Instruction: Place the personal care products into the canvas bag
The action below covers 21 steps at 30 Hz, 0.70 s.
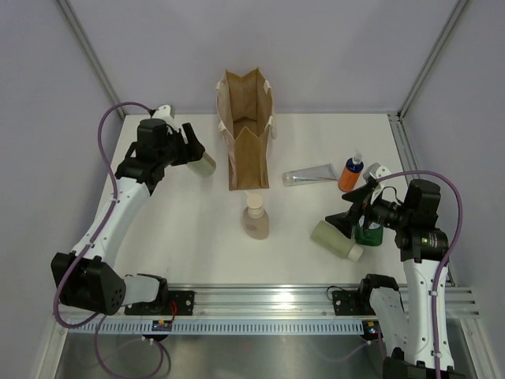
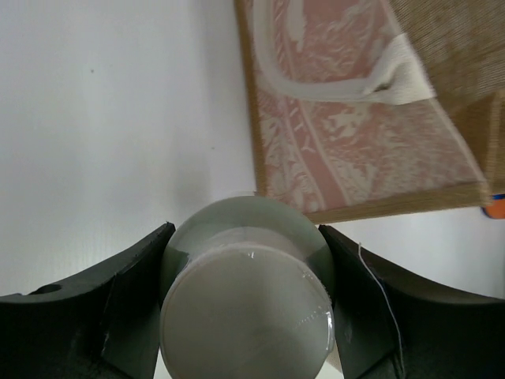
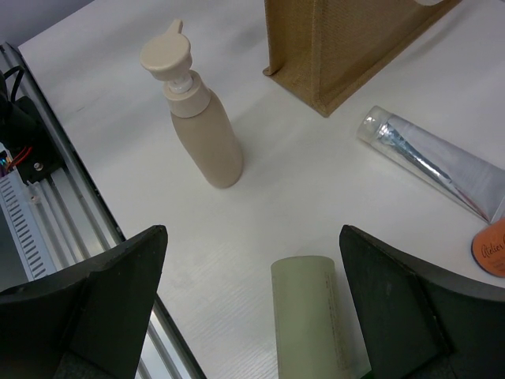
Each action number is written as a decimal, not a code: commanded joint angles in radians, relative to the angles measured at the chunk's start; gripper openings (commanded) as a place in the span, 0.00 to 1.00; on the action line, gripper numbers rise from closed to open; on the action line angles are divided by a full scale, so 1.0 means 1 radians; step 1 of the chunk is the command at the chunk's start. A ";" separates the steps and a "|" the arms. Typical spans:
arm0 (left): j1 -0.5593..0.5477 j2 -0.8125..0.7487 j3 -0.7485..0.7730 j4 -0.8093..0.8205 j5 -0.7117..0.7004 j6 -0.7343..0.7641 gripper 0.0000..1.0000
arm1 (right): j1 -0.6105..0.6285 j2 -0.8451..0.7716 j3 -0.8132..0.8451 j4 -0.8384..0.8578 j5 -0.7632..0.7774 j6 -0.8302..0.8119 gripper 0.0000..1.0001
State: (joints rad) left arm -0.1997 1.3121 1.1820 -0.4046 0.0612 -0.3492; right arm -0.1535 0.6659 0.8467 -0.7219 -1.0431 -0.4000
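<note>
The canvas bag stands open at the back centre; it also shows in the left wrist view. My left gripper is shut on a pale green bottle, held just left of the bag. My right gripper is open above a second pale green bottle lying on the table. A beige-pink bottle stands in front of the bag. A silver tube, an orange bottle and a dark green bottle are at the right.
The aluminium rail runs along the table's near edge. Frame posts stand at the back corners. The right arm's purple cable loops above the dark green bottle.
</note>
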 commanded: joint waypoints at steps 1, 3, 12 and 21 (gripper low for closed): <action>-0.021 -0.085 0.111 0.085 0.068 -0.088 0.00 | -0.008 -0.002 0.006 0.027 -0.041 0.000 0.99; -0.043 -0.108 0.151 0.087 0.055 -0.106 0.00 | -0.009 -0.002 0.006 0.027 -0.044 0.000 1.00; -0.145 0.034 0.549 0.079 -0.037 -0.163 0.00 | -0.009 0.000 0.008 0.022 -0.063 0.000 0.99; -0.187 0.416 0.888 0.041 -0.058 -0.105 0.00 | -0.009 -0.025 0.008 0.022 -0.078 0.010 0.99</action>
State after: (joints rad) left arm -0.3828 1.6295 1.9602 -0.4545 0.0349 -0.4706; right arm -0.1562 0.6586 0.8467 -0.7227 -1.0874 -0.3969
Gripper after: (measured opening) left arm 0.717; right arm 0.993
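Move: The canvas bag stands about 17 cm ahead of the left gripper and 13 cm to its right, its middle some 10 cm below the green bottle's grip. The pump bottle is about 9 cm back and 16 cm right, 14 cm down; the clear tube lies beyond the bag's right side, 9 cm ahead and 34 cm right, 20 cm down. From the right hand, the bag is roughly 36 cm ahead and 26 cm left, 12 cm lower. Keep the green bottle pinched in the left gripper and lift it fast, about 21 cm, carrying it some 10 cm right towards the canvas bag's open mouth. Ease back a touch at first, then swing forward over the last stretch as the climb levels off, tipping the fingertips up roughly 20 degrees and rolling the gripper's left side down. ##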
